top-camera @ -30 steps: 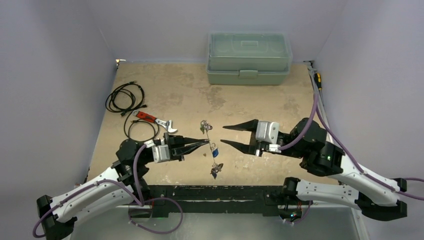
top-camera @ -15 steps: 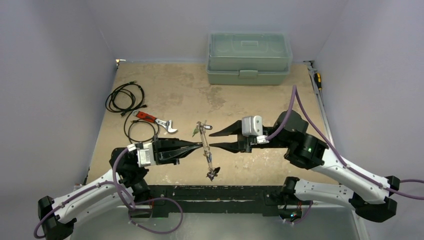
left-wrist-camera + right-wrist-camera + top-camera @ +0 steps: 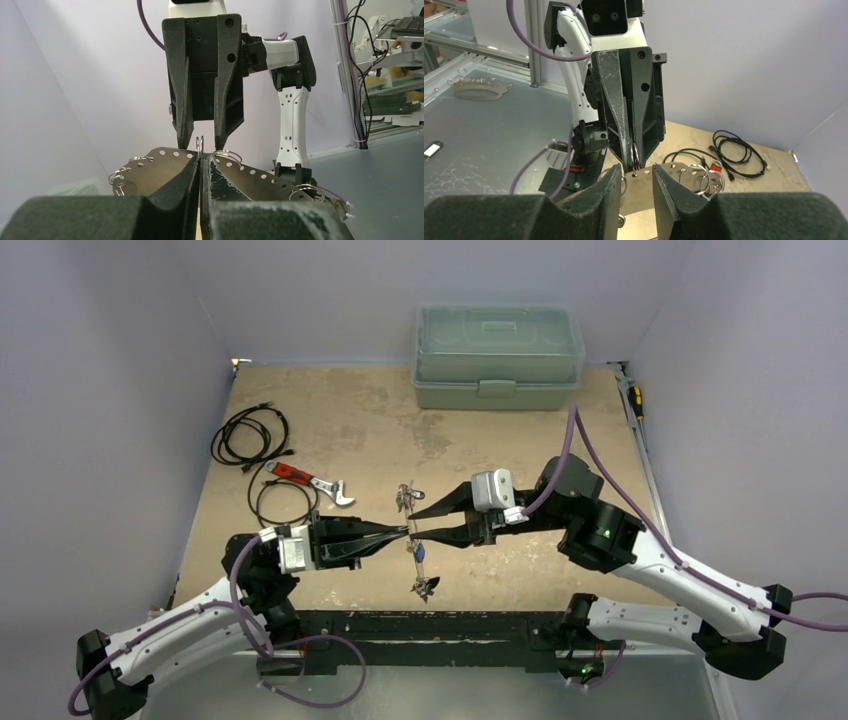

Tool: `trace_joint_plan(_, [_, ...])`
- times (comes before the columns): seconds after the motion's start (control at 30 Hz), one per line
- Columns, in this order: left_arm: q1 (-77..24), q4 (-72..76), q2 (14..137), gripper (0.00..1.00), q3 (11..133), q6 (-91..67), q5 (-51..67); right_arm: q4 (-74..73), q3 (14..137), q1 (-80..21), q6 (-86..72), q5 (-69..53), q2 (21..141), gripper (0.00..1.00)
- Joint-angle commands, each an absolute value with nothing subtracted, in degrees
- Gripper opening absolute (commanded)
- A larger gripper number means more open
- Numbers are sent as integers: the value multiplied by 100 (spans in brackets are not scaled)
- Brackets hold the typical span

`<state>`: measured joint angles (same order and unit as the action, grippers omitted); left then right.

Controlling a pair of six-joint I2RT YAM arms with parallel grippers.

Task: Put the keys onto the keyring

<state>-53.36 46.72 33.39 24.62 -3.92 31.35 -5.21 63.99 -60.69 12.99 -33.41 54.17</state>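
Note:
The keyring (image 3: 684,176) shows as a curved grey metal band with a row of holes, lifted off the table. Small split rings (image 3: 200,144) pass through some holes. My left gripper (image 3: 404,531) (image 3: 200,157) is shut on one split ring at the band's top edge. My right gripper (image 3: 413,526) (image 3: 636,170) faces it tip to tip. Its jaws stand partly open on either side of that ring, with a gap on both sides. Keys (image 3: 421,554) hang below the band; more keys (image 3: 408,495) are at its far end. A blue-headed key (image 3: 716,167) hangs from a ring.
A green lidded toolbox (image 3: 498,357) stands at the back of the table. At the left lie a coiled black cable (image 3: 250,433), a red-handled wrench (image 3: 310,483) and a second cable loop (image 3: 283,502). A yellow-handled tool (image 3: 636,398) lies along the right edge.
My right gripper has moved left to meet the left gripper and narrowed its jaws around the held ring. The left gripper has stayed shut and raised the band with its keys.

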Motion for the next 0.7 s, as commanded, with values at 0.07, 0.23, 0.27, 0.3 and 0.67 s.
trace_joint_plan(0.07, [-5328, 4849, 3349, 0, 2573, -351, 3266, -495, 6718, -6060, 1248, -3539, 5563, 31])
trace_joint_plan(0.23, [-5322, 4808, 3349, 0, 2588, -308, 3263, -586, 6720, -6056, 1265, -3509, 5713, 28])
trace_joint_plan(0.27, [-5320, 4808, 3349, 0, 2597, -308, 3269, -593, 6709, -6059, 1266, -3484, 5732, 27])
trace_joint_plan(0.3, [-5321, 4808, 3349, 0, 2599, -300, 3272, -604, 6700, -6057, 1272, -3470, 5743, 25])
trace_joint_plan(0.67, [-5327, 4563, 3284, 0, 2605, -171, 3013, -694, 6632, -6057, 1358, -3331, 5741, 0])
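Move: The small ring pinched in the left fingertips is at the plate's holed edge. Its free part lies about 1 cm left of the right hand and 1 cm below it, level fore and aft, and about 1 cm to the right of the left hand. From the right hand, the holed plate's middle is roughly 2 cm back and 4 cm below. One key bunch hangs some 6 cm ahead, another some 10 cm back and 2 cm right, both a bit lower. The right fingers, still about a third open, straddle the ring and then shut on it, pinching it right against the left fingertips. The right hand first eases about 1 cm left and slightly down to get there. The left hand keeps its grip on the ring and sinks about 1 cm. ##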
